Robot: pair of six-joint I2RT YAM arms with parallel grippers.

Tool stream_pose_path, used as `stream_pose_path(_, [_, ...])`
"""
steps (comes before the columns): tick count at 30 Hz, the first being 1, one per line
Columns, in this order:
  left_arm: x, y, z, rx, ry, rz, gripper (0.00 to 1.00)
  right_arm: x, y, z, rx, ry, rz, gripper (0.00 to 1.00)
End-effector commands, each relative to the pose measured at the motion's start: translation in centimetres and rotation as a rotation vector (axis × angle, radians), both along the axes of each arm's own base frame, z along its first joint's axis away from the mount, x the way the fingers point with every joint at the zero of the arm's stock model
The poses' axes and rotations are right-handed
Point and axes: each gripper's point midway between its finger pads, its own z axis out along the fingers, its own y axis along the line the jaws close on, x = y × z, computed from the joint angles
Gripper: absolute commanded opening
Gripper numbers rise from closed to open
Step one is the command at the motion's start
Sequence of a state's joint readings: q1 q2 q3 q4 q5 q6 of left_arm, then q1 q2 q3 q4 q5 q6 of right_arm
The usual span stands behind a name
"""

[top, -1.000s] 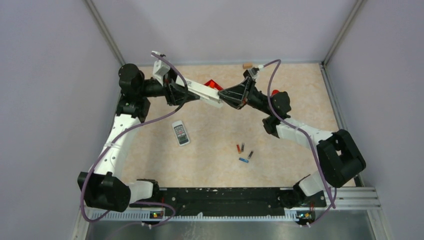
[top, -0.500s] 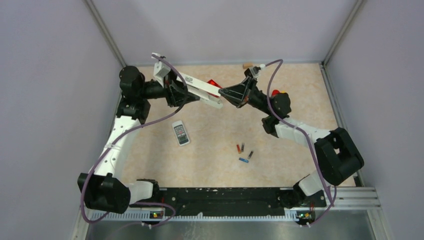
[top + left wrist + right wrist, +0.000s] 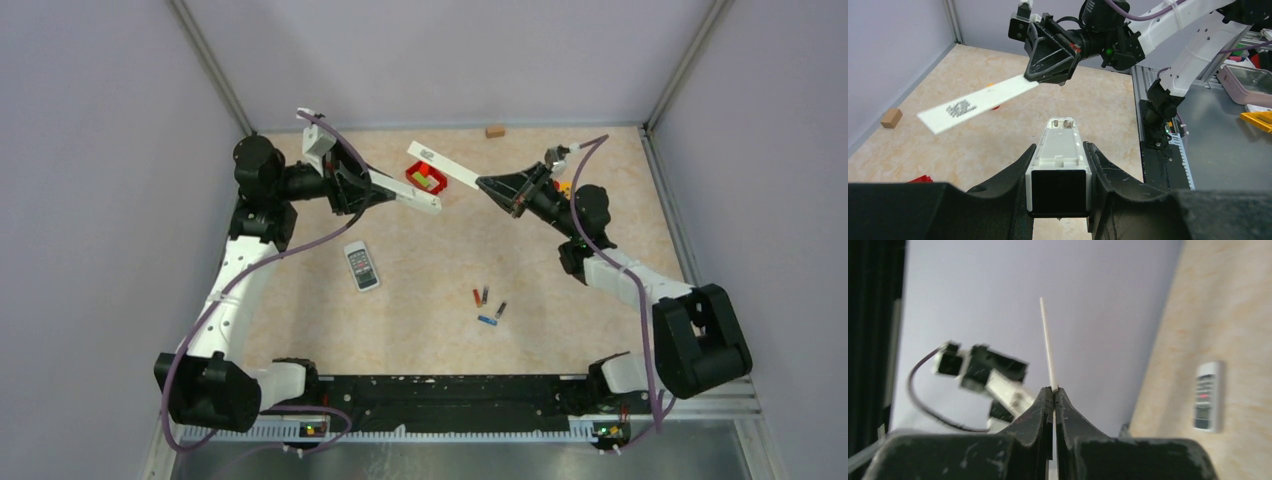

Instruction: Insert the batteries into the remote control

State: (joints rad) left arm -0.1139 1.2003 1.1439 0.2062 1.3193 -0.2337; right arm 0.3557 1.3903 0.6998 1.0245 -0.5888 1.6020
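Note:
My left gripper [image 3: 385, 190] is shut on the long white remote control [image 3: 418, 199], held above the table's back. In the left wrist view the remote [image 3: 1060, 145] lies between the fingers with its battery bay uncovered. My right gripper [image 3: 484, 184] is shut on the thin white battery cover [image 3: 444, 166], which hangs apart from the remote. That cover shows edge-on [image 3: 1047, 340] above the shut right gripper [image 3: 1053, 390], and as a labelled strip [image 3: 978, 102] in the left wrist view. Several batteries lie mid-table: red-and-black [image 3: 476, 296], dark [image 3: 485, 294], dark [image 3: 501, 309], blue [image 3: 487, 320].
A second, shorter remote [image 3: 361, 266] lies on the table left of the batteries. A red bin [image 3: 425, 178] with small coloured pieces sits under the held parts. A small wooden block [image 3: 493, 131] rests by the back wall.
The right gripper closed on the cover and drew it off the remote, moving right and away. The left gripper kept its hold and shifted slightly left.

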Motion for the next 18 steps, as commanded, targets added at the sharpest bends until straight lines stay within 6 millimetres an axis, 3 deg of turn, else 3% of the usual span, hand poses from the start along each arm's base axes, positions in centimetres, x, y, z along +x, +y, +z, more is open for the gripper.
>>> stream_pose_path(1, [-0.2, 0.1, 0.3, -0.007, -0.025, 0.006, 0.0, 3.1, -3.2, -8.6, -0.383, 0.112, -0.238, 0.0])
stream_pose_path(3, [-0.2, 0.2, 0.3, -0.01, -0.024, 0.008, 0.0, 3.5, -5.1, -12.8, -0.549, 0.196, -0.306, 0.0])
stream_pose_path(5, [-0.3, 0.2, 0.3, -0.013, -0.02, 0.01, 0.0, 3.8, -6.7, -15.8, -0.647, 0.252, -0.355, 0.0])
stream_pose_path(10, [-0.5, 0.1, 0.3, -0.018, -0.01, 0.015, 0.0, 3.0, -9.1, -23.7, -0.73, 0.437, -0.346, 0.0])
stream_pose_path(18, [-0.3, 0.1, 0.4, -0.033, 0.002, 0.012, 0.0, 2.3, -10.6, -27.5, -0.856, 0.498, -0.349, 0.0])
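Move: The right hand already holds the battery cover, drawn clear of the remote control. It is bound for bare table roughly 1 cm ahead, 10 cm to its right and 31 cm below. From this hand the batteries lie about 12 cm back, 5 cm right and 32 cm down; the red tray is 22 cm ahead and 9 cm left, as low. That bare spot lies around 6 cm ahead of the left hand, 27 cm right and 36 cm lower. Down, fast, and away from the opened remote control, the right arm carries the cover some 28 cm towards the bare table beyond the batteries, drifting about 10 cm right; it swings slightly forward first, then eases back and slows near the end. Its fingers stay shut on the cover and tip from slightly upward to slanting down, forward and left. The left hand keeps the remote control in its grip, sinking about a centimetre. ##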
